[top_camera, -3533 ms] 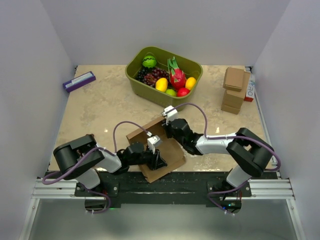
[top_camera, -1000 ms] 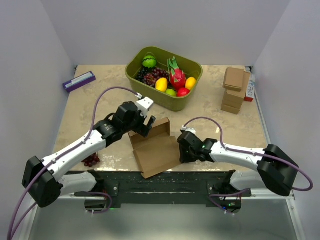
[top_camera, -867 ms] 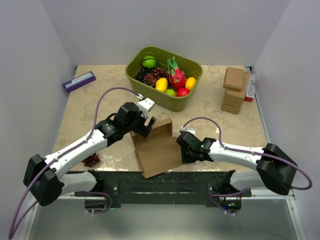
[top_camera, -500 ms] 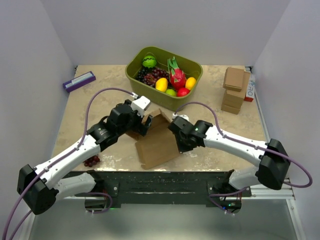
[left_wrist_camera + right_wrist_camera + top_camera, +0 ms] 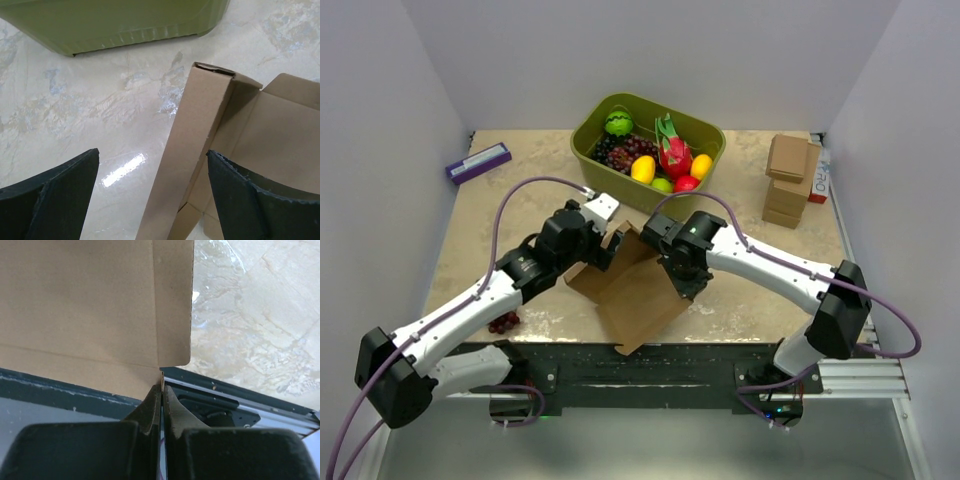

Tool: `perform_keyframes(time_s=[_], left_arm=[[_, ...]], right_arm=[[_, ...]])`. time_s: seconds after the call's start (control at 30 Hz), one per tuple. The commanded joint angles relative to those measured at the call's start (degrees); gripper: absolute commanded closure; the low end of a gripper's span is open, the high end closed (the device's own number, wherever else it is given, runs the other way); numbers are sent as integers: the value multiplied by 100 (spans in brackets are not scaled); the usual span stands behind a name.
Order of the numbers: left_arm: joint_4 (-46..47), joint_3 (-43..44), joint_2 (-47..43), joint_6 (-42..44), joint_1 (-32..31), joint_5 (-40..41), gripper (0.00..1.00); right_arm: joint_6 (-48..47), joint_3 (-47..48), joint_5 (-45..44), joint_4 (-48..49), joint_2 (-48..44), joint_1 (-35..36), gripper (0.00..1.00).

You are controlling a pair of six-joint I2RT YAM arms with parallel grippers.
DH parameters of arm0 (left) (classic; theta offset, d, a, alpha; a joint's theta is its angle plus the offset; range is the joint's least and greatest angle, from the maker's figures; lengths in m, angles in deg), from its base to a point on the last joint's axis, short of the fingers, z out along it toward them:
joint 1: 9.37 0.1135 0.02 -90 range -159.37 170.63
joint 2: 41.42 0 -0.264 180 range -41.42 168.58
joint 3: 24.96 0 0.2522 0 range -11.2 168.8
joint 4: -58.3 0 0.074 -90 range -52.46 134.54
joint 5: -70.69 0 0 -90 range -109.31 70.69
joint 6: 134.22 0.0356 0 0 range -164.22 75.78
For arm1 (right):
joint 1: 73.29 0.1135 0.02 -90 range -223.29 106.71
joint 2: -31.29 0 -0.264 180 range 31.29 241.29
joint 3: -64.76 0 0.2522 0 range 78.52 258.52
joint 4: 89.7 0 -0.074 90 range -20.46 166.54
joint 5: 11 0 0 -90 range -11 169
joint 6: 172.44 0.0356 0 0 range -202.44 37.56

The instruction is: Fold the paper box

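The paper box (image 5: 635, 300) is a brown cardboard mailer, lying open and tilted near the table's front middle. My right gripper (image 5: 684, 287) is shut on the thin edge of one of its side panels; in the right wrist view the jaws (image 5: 161, 386) pinch that edge below the broad panel (image 5: 85, 300). My left gripper (image 5: 611, 246) is open at the box's back corner. In the left wrist view its fingers (image 5: 65, 192) straddle an upright cardboard wall (image 5: 192, 150) without touching it.
A green bin (image 5: 620, 187) of fruit stands just behind the box, its wall (image 5: 115, 25) close ahead in the left wrist view. Stacked small cardboard boxes (image 5: 787, 180) sit back right, a purple box (image 5: 478, 162) back left, loose grapes (image 5: 502, 321) front left.
My right gripper has shut on the box's edge and drawn it back and up, so the sheet now tilts. My left gripper opened wider and moved well up and across toward the box's back corner.
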Motion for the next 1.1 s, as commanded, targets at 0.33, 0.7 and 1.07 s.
perform_keyframes(time_s=[0.33,0.7,1.07], left_arm=[[155,7,817,-103,26,-661,42],[-126,95,1986,-561,175,-635,74],[-197,182,2453,-737,535,-1004,77]], right_arm=[[-255,657,150,-329,108,-36,83],[772,467,-326,855,-1059,-405,20],[2593,-1565,-378,2412,-3310,-475,17]])
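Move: The box's raised left wall lies below the left hand's open fingers, its middle about 3 cm ahead, 1 cm left and 13 cm down. The green bin's middle is roughly 26 cm ahead of that hand, 8 cm right and 13 cm down; the box corner is some 10 cm back, 17 cm right and 6 cm down. The right hand already pinches that corner; from it, the left wall is about 12 cm ahead, 19 cm left and 8 cm down. Downward, nearly straight, the left hand sinks about 15 cm onto the box's left wall, tipping its fingers some 25 degrees further down and closing from wide to narrow, one on each side of the wall. The right hand, rising about 7 cm, opens wide and lets go of the box corner, swinging 4 cm forward, then back and right, rolling its left side up about 30 degrees. ##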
